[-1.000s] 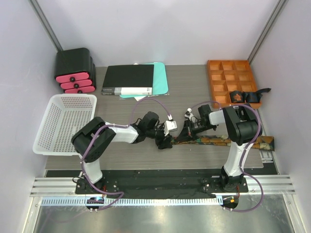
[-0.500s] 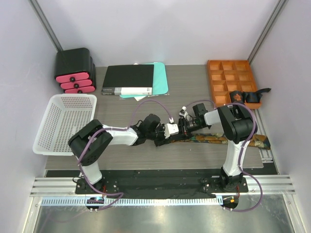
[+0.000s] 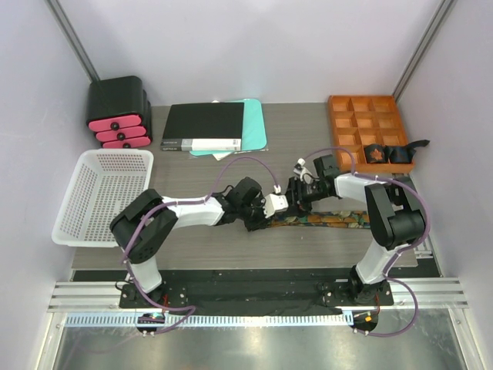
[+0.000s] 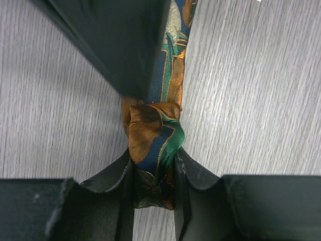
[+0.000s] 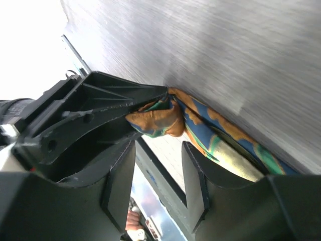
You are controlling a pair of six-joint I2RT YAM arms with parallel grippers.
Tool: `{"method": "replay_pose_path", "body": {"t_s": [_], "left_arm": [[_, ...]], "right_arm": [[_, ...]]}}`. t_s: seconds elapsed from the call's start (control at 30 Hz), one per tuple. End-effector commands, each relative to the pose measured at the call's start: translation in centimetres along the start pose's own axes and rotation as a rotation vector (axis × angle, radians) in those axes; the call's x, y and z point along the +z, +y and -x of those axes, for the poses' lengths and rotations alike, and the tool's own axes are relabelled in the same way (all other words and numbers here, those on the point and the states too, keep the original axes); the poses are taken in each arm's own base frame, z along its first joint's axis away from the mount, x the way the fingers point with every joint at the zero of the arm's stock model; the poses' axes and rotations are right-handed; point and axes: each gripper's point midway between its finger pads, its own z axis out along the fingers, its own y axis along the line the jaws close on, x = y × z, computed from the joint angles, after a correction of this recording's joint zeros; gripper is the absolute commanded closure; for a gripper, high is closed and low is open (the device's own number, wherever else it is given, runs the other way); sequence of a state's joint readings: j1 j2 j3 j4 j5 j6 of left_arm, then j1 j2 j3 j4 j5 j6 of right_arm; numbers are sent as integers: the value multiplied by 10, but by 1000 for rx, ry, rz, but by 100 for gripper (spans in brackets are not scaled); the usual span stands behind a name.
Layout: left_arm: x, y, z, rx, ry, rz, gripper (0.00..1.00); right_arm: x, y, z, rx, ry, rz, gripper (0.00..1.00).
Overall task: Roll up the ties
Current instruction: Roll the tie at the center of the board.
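Observation:
A tie (image 3: 331,219) patterned in orange, blue and green lies along the table's front, its left end rolled into a small bundle (image 4: 153,133). My left gripper (image 4: 154,161) is shut on that bundle, which sits squeezed between both fingers. In the top view the left gripper (image 3: 266,218) sits at the tie's left end. My right gripper (image 5: 156,150) stands open just behind the bundle (image 5: 155,120), nothing between its fingers, with the tie's flat length (image 5: 225,143) running past its right finger. From above, the right gripper (image 3: 296,194) hovers close beside the left one.
A white basket (image 3: 104,193) stands at the left, a black and pink drawer unit (image 3: 117,112) at the back left. A black book (image 3: 206,126) lies on a teal folder at the back. An orange compartment tray (image 3: 368,123) at the back right holds small dark bundles (image 3: 397,153).
My left gripper has closed on the tie's rolled end. My right gripper has opened, drawing back a little.

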State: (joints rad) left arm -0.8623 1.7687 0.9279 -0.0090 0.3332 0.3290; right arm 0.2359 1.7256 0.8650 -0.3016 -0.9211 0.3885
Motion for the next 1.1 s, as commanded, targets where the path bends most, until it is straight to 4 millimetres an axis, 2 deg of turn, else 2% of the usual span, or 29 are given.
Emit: {"method": "replay_pose_path", "body": {"t_s": [0.0,0.17,0.23,0.3,0.33,0.47,0.53,0.63,0.67,0.8,0.83,0.9,0.93,1.0,1.03,1.07], "left_arm": [[0,-9,-48,-76,186,-17,78],[0,-9,-49,-93,199,-12,75],[1,-8,-49,-98,203,-9,74],[1,-7,-49,-100,207,-6,74],[2,-7,-49,-102,206,-4,73],[0,-8,-47,-105,204,-6,71],[-2,-8,-46,-109,203,-4,70],[-8,-7,-43,-120,182,-7,63],[-10,-7,-42,-125,171,-10,56],[-29,-2,-24,-138,80,-6,41],[-38,2,-10,-127,20,1,39],[-47,1,-1,-124,-23,-3,31],[-58,4,12,-114,-74,15,28],[-68,3,19,-107,-113,18,13],[-73,3,23,-99,-131,24,1],[-83,2,34,-83,-171,32,0]], "right_arm": [[17,13,-2,-26,-14,11,52],[36,10,-1,-23,-14,8,51],[40,9,0,-21,-15,15,54],[42,8,-1,-19,-10,17,62],[43,7,-2,-19,-9,12,73],[41,-11,-9,1,27,-40,97],[38,-20,-10,17,26,-59,99],[30,-34,-7,53,18,-90,99],[28,-39,-10,62,28,-100,99],[23,-56,-11,92,31,-126,99],[21,-59,-10,100,27,-131,99],[21,-67,-11,111,33,-146,99],[21,-70,-11,113,35,-151,99],[20,-74,-13,98,45,-166,99],[19,-74,-14,93,47,-170,99],[19,-75,-16,90,51,-173,99]]}}
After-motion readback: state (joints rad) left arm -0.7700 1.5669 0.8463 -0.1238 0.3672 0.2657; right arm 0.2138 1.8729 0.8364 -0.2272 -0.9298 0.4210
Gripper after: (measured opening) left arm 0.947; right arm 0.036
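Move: The tie's roll is already between the left fingers, its middle roughly 1 cm to the right of the left hand point and level with it. From the right hand, whose fingers are about half open, it lies some 4 cm to the left, 2 cm back and 3 cm below. The middle of the unrolled strip is about 17 cm to the right hand's right, 2 cm back and 5 cm down; the orange tray stands roughly 24 cm ahead and 23 cm to the right, 4 cm lower. The right hand reaches about 3.5 cm left and some 2 cm down to the roll and shuts its half-open fingers there, then draws back about 4 cm to the right, sinking towards the table and pinching the cloth at the roll's right side. The left hand keeps its grip on the roll until the right fingers have shut, then spreads its fingers wide, lets go and pulls clear about 4.5 cm to the left, rising at the end. ##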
